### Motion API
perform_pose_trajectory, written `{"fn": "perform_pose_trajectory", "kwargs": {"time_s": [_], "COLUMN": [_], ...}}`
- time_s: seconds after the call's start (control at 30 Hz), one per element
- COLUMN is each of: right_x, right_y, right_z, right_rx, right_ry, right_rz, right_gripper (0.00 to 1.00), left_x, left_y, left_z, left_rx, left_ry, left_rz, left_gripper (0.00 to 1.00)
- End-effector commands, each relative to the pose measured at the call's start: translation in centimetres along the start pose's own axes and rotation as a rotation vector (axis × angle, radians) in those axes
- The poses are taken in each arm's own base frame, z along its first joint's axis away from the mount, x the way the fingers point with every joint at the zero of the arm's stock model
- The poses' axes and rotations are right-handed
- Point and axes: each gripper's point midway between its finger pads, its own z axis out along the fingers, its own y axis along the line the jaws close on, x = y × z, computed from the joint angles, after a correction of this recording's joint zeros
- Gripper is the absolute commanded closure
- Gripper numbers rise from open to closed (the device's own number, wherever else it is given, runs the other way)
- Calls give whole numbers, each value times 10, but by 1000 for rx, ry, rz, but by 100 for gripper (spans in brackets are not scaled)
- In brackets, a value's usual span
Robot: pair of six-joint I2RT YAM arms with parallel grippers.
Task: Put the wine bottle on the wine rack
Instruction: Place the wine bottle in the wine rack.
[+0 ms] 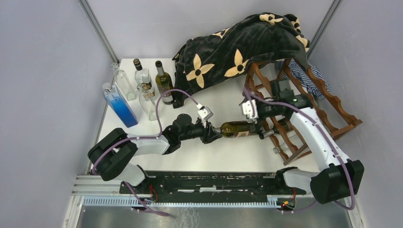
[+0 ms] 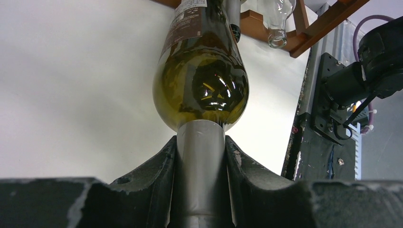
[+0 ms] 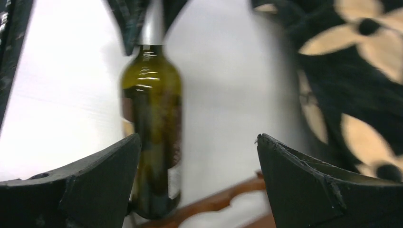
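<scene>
The wine bottle [image 1: 237, 128], dark olive-green glass with a silver foil neck, lies level above the table, base toward the wine rack [image 1: 332, 109]. My left gripper [image 1: 211, 130] is shut on its neck; in the left wrist view the fingers [image 2: 157, 175] clamp the foil below the bottle [image 2: 202, 85]. My right gripper [image 1: 256, 124] hovers open over the bottle's base at the rack's front. In the right wrist view the bottle [image 3: 152, 118] runs beside the left finger [image 3: 95, 180], with a wide gap to the other finger. The bottle's base reaches a rack rail [image 3: 214, 202].
A black blanket with tan flowers [image 1: 237, 42] drapes over the rack's back, with a striped cloth [image 1: 304, 71] beside it. Several bottles stand at the back left, among them a blue one [image 1: 119, 104] and a green one [image 1: 164, 80]. A clear bottle [image 2: 278, 19] lies in the rack.
</scene>
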Motion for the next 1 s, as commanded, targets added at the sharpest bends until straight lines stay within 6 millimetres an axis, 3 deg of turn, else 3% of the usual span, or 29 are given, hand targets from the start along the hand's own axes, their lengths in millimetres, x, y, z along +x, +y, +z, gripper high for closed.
{"fn": "perform_pose_trajectory", "kwargs": {"time_s": [0.0,0.33,0.5,0.7,0.77,0.83,0.9,0.97], "right_x": [21,83,95,105,107,107,106,104], "right_y": [28,72,69,79,83,85,86,84], "right_z": [38,79,85,94,96,98,100,100], "right_rx": [-69,-60,-4,-28,-36,-44,-50,-45], "right_ry": [77,227,255,264,255,245,234,224], "right_rz": [-80,45,64,40,33,27,22,11], "right_gripper": [2,3,8,16,22,34,56,75], "left_x": [-9,-8,-7,-9,-9,-10,-10,-10], "left_y": [-11,-11,-12,-16,-17,-17,-15,-14], "left_z": [1,2,2,2,1,1,1,1], "left_rx": [50,51,54,69,73,71,51,34], "left_ry": [-31,-28,-30,-36,-35,-36,-23,-3], "left_rz": [-5,-11,-17,-32,-37,-47,-76,-103], "left_gripper": [98,98,98,98,98,98,97,86]}}
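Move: The wine bottle's middle lies about 16 cm below the open right hand, 3 cm to its left and 1 cm back; from the left hand, holding the neck, it is about 10 cm right, 2 cm forward and 2 cm down. From the right hand, at some 20 cm below, the rack's middle is 7 cm ahead and 27 cm right, a racked bottle 1 cm ahead and 19 cm right, and a clear bottle 6 cm back and 26 cm right. Down about 16 cm, quickly at first and then easing off, the right hand sinks onto the wine bottle's body, swinging back 3 to 4 cm early on and then mostly forward again. Its fingers tip some 15 degrees more steeply down, straddle the label and close on it from both sides. The left hand keeps its pinch on the neck, settling about 1 cm. ##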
